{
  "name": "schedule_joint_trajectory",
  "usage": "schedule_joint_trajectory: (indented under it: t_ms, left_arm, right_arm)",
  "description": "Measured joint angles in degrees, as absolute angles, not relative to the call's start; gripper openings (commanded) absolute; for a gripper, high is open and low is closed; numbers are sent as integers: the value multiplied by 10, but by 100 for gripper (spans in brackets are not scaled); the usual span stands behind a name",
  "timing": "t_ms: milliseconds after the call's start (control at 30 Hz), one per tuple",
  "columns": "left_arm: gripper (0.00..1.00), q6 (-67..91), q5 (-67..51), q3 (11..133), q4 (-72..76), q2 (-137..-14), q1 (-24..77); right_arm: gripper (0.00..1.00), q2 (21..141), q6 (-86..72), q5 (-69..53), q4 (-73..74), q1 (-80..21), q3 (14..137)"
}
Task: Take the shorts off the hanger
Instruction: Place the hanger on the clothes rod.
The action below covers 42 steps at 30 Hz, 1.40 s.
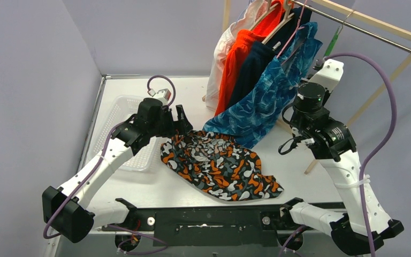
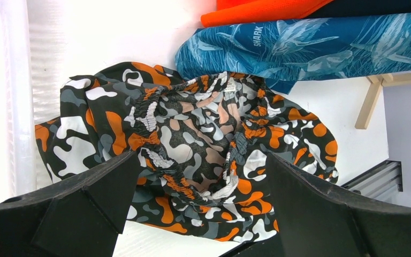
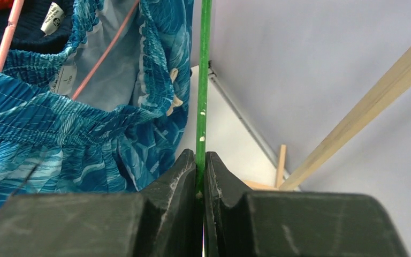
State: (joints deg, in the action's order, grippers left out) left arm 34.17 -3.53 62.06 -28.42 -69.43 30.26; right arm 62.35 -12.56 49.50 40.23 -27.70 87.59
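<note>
The orange-black-grey camouflage shorts (image 1: pixel 219 168) lie crumpled on the table, off any hanger. My left gripper (image 1: pixel 180 116) hovers at their far left edge, open and empty; its wrist view shows the waistband (image 2: pixel 192 150) between the spread fingers (image 2: pixel 107 187). My right gripper (image 1: pixel 326 63) is up by the rail, shut on a bare green hanger (image 3: pixel 202 80). Teal-blue patterned shorts (image 1: pixel 270 96) hang on a pink hanger (image 3: pixel 104 56) just left of it. Behind them hang the navy (image 1: pixel 251 64), bright orange (image 1: pixel 238 53) and white (image 1: pixel 218 59) shorts.
A white plastic basket (image 1: pixel 120 126) sits on the table to the left, beside the left arm. The wooden rack frame (image 1: pixel 390 64) and its metal rail (image 1: pixel 374 32) stand at the back right. One rack foot (image 2: pixel 372 96) rests near the camouflage shorts.
</note>
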Motion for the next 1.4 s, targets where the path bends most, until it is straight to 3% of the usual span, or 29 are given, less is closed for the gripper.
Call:
schedule_joint_trajectory:
  t_ms: [100, 200, 267, 500, 900, 1167, 1400]
  left_arm:
    - [89, 342, -35, 620, -284, -694, 303]
    - [90, 341, -35, 620, -284, -694, 303]
    - [91, 341, -35, 620, -284, -693, 303]
    - [94, 341, -35, 616, -284, -690, 303]
    - [94, 342, -37, 612, -284, -689, 299]
    - [94, 341, -49, 573, -296, -686, 299]
    - [94, 340, -57, 559, -302, -689, 313]
  right_arm:
    - [22, 605, -154, 481, 405, -277, 859]
    - [51, 588, -178, 474, 424, -274, 847]
    - [54, 583, -192, 470, 438, -274, 843]
    - [81, 545, -217, 434, 461, -274, 822]
    - [84, 378, -319, 324, 524, -274, 742]
    - [84, 203, -438, 194, 541, -274, 558]
    - [86, 184, -517, 72, 510, -274, 397]
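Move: The green hanger is already pinched in the right fingers. Its place on the clothes rod is about 14 cm above that hand, some 6 cm ahead and 3 cm right; the blue shorts hang about 7 cm ahead, 11 cm left and 15 cm lower. The camouflage shorts lie about 10 cm back, 26 cm left and 40 cm below; from the left hand, they're some 9 cm back, 12 cm right and 20 cm below. Open the right gripper wide to let go of the green hanger, drawing straight back from it about 14 cm. Then sink roughly 20 cm and swing left towards the camouflage shorts, rolling the hand's left side up some 45 degrees and turning it counter-clockwise. Late on, ease the open left gripper down and back about 5 cm towards the same shorts. ##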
